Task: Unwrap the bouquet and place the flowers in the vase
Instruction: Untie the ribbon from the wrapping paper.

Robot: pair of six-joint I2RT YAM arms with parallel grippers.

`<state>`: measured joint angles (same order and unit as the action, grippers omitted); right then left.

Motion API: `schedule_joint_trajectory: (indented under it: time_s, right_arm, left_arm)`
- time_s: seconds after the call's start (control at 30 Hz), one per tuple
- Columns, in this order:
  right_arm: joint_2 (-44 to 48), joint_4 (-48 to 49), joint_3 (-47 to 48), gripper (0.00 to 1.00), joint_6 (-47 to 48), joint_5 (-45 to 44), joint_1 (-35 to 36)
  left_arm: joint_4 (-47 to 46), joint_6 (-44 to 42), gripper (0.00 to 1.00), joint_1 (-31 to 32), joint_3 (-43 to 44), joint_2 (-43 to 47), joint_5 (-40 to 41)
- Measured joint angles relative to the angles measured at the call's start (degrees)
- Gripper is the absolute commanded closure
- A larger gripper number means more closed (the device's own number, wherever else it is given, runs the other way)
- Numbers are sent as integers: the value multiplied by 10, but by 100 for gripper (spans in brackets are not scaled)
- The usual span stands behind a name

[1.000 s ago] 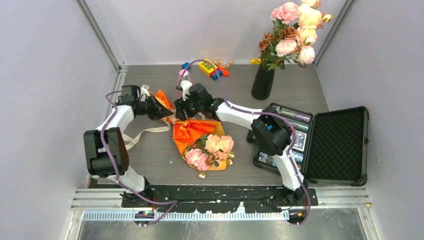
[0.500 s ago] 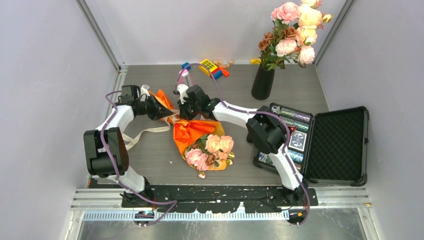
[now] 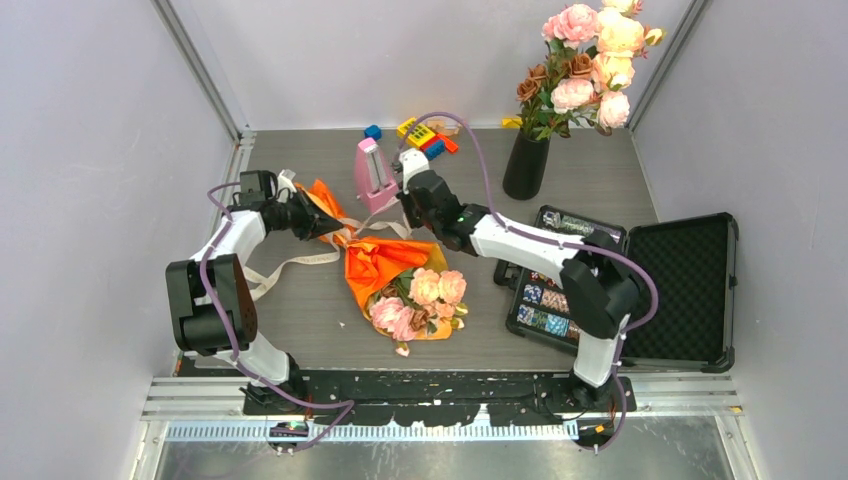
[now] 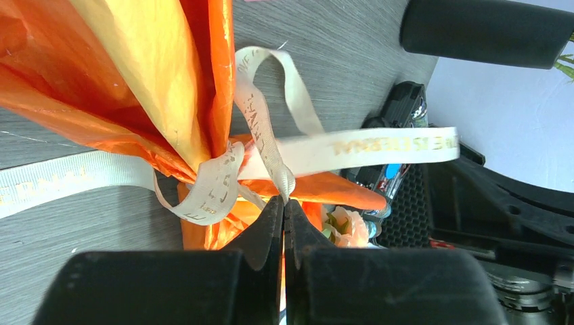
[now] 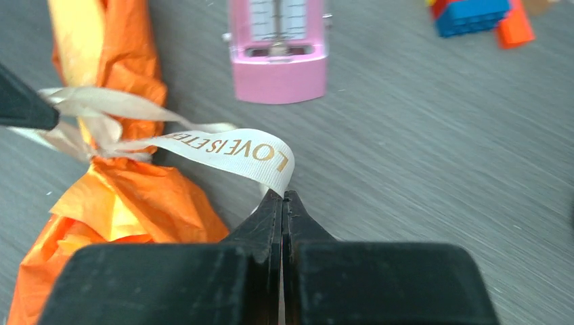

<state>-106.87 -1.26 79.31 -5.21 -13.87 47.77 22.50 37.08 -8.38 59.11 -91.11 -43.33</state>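
The bouquet (image 3: 395, 265) lies mid-table, its orange paper (image 4: 156, 81) tied at the neck with a cream ribbon (image 5: 230, 145). Its pink and peach flowers (image 3: 420, 300) point toward the near edge. My left gripper (image 3: 333, 226) is at the knot, shut on a ribbon loop (image 4: 271, 145). My right gripper (image 3: 403, 208) is right of the knot, shut on the ribbon's printed end, which hangs slack between the two. The black vase (image 3: 527, 165) stands at the back right and holds other roses. A long ribbon tail (image 3: 290, 265) trails to the left.
A pink metronome (image 3: 372, 175) stands just behind the right gripper, with toy bricks (image 3: 425, 135) by the back wall. An open black case (image 3: 670, 290) with small packs (image 3: 555, 290) inside it fills the right side.
My right gripper has shut on the ribbon end and drawn back to the right, uncovering the metronome, with the ribbon still slack. The left gripper has stayed shut at the knot.
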Motion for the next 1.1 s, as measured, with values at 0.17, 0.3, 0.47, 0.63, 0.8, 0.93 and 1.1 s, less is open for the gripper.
schedule_joint_trajectory:
  time_s: [0.17, 0.3, 0.47, 0.63, 0.8, 0.93, 1.1]
  right_arm:
    - [50, -3, -39, 100, -12, -85, -8]
    - [68, -22, -70, 100, -28, -141, -16]
    - [111, -61, -109, 100, -41, -200, -24]
    - [217, -100, -118, 100, -42, -235, -27]
    - [336, -113, -93, 100, -42, -223, -28]
    - [372, -118, -45, 100, -47, -161, -28]
    - [375, -136, -7, 100, -60, -31, -21]
  left_arm:
    - [0, 0, 100, 0, 0, 0, 0]
    - [0, 0, 98, 0, 0, 0, 0]
    - [0, -2, 68, 0, 0, 1, 0]
    - [3, -8, 43, 0, -1, 25, 8]
    - [10, -31, 33, 0, -1, 76, 40]
    - [25, -48, 30, 0, 0, 108, 69]
    - [31, -59, 29, -5, 0, 112, 79]
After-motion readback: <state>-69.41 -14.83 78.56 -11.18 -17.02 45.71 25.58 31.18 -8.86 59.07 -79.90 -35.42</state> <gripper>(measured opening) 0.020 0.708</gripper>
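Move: The ribbon knot on the wrapping paper lies about 6 cm below the left fingers, which are shut on the ribbon, and about 1 cm to their right. From the right hand, holding the other ribbon stretch, the knot is some 12 cm left, 3 cm back and 9 cm below. The pink metronome stands 7 cm ahead and 5 cm left of the right hand; the flowers lie about 17 cm back and 3 cm right of it. Rightward first, about 12 cm and nearly level, the right hand draws its gripped ribbon away from the knot, then swings steeply up some 24 cm, easing back about 8 cm and finally turning back left a little, its fingers tipping up. The left hand holds still, then opens wide, lets go of the ribbon and backs off up about 4 cm and slightly left. ##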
